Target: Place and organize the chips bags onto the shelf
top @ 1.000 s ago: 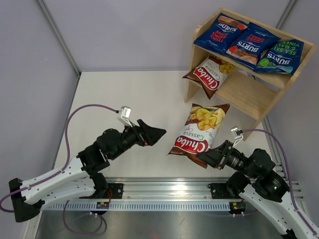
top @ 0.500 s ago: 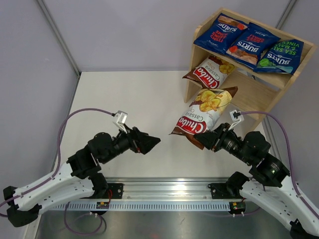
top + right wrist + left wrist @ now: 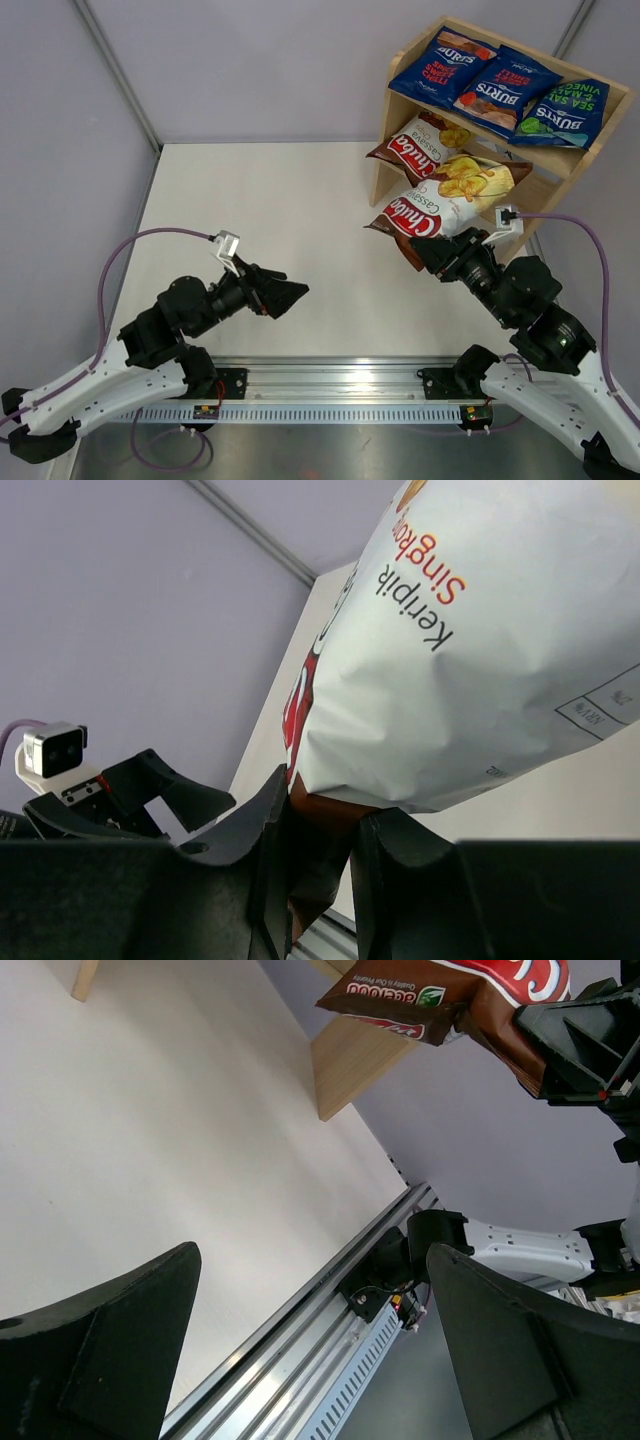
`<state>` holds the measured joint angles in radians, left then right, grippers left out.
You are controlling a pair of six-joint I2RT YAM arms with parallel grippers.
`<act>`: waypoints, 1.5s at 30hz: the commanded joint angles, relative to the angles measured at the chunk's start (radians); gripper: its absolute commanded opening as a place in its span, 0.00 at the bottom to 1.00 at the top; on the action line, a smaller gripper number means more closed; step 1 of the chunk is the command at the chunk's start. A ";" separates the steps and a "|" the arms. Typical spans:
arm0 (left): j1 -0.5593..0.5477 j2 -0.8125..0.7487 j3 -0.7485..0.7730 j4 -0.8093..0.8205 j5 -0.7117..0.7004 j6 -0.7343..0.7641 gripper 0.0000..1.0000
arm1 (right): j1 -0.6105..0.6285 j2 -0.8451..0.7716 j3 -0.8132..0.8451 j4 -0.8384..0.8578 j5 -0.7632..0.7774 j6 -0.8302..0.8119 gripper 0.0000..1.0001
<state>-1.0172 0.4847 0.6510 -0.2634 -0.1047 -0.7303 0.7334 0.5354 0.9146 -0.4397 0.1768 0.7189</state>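
Note:
My right gripper (image 3: 428, 252) (image 3: 325, 802) is shut on the brown bottom edge of a brown-and-white Chuba chips bag (image 3: 452, 196) (image 3: 480, 630). It holds the bag in the air at the front of the shelf's (image 3: 532, 202) lower tier. A second Chuba bag (image 3: 418, 150) leans in that lower tier on the left. Three blue Burts bags (image 3: 443, 62) (image 3: 505, 88) (image 3: 560, 112) lie side by side on the top tier. My left gripper (image 3: 296, 290) (image 3: 312, 1260) hangs open and empty over the near-left table, far from the shelf.
The shelf stands at the table's far right corner, and its wooden leg (image 3: 355, 1060) shows in the left wrist view. A metal rail (image 3: 330, 375) carrying both arm bases runs along the near edge. Grey walls close the left and back sides.
The right arm has lifted the Chuba bag off the table and carried it up and right to the shelf's lower tier. The left arm has drawn back toward the near left.

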 commanded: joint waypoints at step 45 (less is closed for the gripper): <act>0.002 0.118 -0.102 0.322 0.343 0.052 0.99 | 0.006 -0.112 0.092 -0.290 -0.035 -0.082 0.00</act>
<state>-1.0172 0.5831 0.5453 -0.0284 0.2127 -0.6956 0.7334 0.4412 1.0004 -0.7933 0.2413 0.6300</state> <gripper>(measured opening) 0.988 0.316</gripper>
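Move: The right hand holds the brown chips bag by its near lower corner. The free middle-right part of the lower shelf board lies about 20 cm ahead of it, 17 to its right and 18 below. The brown bag already shelved is some 29 cm ahead, 2 right and 15 below; the middle blue bag is roughly 25 ahead, 14 right and 6 above. From the empty left hand the free place is about 26 cm ahead, 46 right and 12 lower. Rightward in two swings, with a short return left and slightly forward between them, the right hand carries the pinched bag across in front of the shelf, ending about 5 cm right, 3 lower and 3 back; its left side rolls down some 10 degrees and the grip stays shut. The left hand, open and empty, eases back and right about 5 cm, turning clockwise. ##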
